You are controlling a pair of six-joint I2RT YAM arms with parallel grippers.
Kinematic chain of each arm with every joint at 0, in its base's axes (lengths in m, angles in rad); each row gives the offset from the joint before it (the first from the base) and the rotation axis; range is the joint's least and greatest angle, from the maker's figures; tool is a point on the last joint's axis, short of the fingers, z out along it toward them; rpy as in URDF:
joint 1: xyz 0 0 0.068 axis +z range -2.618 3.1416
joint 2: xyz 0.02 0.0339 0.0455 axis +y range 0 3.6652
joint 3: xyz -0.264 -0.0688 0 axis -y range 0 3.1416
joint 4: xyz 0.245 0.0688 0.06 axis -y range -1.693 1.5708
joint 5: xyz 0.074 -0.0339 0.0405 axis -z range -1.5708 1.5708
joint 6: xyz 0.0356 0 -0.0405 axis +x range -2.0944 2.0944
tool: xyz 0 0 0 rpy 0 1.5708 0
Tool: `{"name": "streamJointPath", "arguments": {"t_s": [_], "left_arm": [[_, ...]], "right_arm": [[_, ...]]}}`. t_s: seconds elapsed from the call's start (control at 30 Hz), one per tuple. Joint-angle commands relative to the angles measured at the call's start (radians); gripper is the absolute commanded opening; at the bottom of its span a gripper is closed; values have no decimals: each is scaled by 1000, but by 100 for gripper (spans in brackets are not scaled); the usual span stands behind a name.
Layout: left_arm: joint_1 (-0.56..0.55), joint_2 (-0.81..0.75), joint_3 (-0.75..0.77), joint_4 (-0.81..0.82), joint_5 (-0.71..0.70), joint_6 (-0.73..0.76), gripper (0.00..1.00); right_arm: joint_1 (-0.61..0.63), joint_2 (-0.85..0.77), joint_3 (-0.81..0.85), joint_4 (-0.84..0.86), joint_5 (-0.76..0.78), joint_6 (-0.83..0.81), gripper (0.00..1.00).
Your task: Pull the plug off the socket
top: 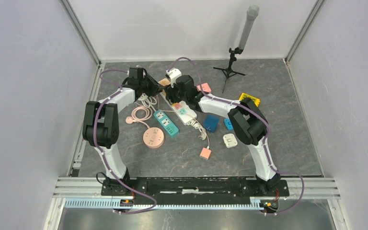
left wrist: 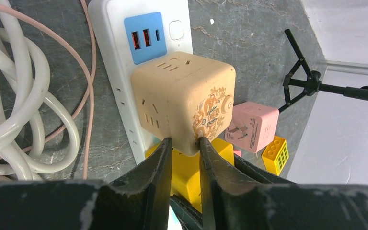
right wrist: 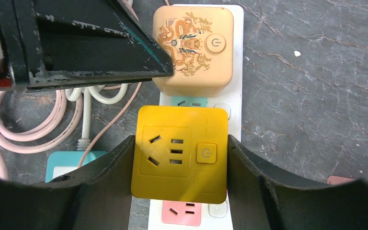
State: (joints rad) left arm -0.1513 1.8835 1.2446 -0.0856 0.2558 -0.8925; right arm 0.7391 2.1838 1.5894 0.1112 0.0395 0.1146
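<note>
A white power strip (right wrist: 237,96) lies on the grey table, with a beige dragon-printed cube plug (left wrist: 182,91) and a yellow cube plug (right wrist: 179,153) seated side by side in it. My left gripper (left wrist: 184,146) pinches the beige cube's lower corner, both fingertips touching it. My right gripper (right wrist: 179,163) is shut on the yellow cube, its fingers flat against the left and right sides. In the top view both grippers (top: 154,87) (top: 175,96) meet over the far end of the strip (top: 188,115). The plugs' pins are hidden.
White cable coils (left wrist: 9,105) and a pink cord (right wrist: 9,129) lie left of the strip. A teal strip (top: 166,122), a round pink socket (top: 153,137), a pink cube adapter (left wrist: 254,127), a yellow brick (left wrist: 275,153) and a tripod (top: 232,62) stand nearby.
</note>
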Motion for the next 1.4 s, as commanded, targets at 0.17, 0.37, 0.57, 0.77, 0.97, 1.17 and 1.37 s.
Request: {"name": "streamJointPath", "arguments": {"t_s": [0.17, 0.37, 0.57, 0.77, 0.97, 1.17, 1.37], "left_arm": [[7, 103, -64, -291, -93, 39, 16], [8, 107, -62, -293, -90, 41, 16], [8, 107, -62, -295, -87, 49, 16], [8, 96, -49, -295, -71, 56, 16], [8, 48, 8, -286, -10, 83, 26], [7, 10, 134, -304, 57, 133, 50], [7, -86, 176, -318, 48, 160, 71]], "right_arm": [[-18, -170, -162, 255, -49, 73, 0], [-11, -175, -132, 265, -109, 57, 0], [24, -174, -147, 238, -46, -17, 0], [14, -268, -181, 233, 21, -20, 0], [-69, -443, -315, 197, 89, 54, 0], [-212, -597, -516, 122, 118, 132, 0], [-337, -656, -663, 81, 49, 159, 2]]}}
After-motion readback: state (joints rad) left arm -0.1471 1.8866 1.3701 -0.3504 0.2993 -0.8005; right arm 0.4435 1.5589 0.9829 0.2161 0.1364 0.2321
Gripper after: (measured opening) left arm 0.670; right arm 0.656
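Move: Gripped in the right fingers is the yellow plug, on the white power strip. Bare table lies about 26 cm to the right; towards it, the pink cube is some 15 cm right and 4 cm ahead, the red flat plug 16 cm right and 3 cm back. The left fingertips touch the orange cube, its middle 3 cm ahead and 1 cm right; the yellow plug is about 5 cm back and 5 cm right of that hand. Keeping its grip on the yellow plug, the right hand tilts and eases back about 3 cm as it rises, pulling the plug from the strip. It then lifts to some 12 cm and sweeps about 20 cm right past the pink cube, yawing over 20 degrees clockwise and sinking at the end. The left fingers first bear on the orange cube, then open and back off 2 cm. ##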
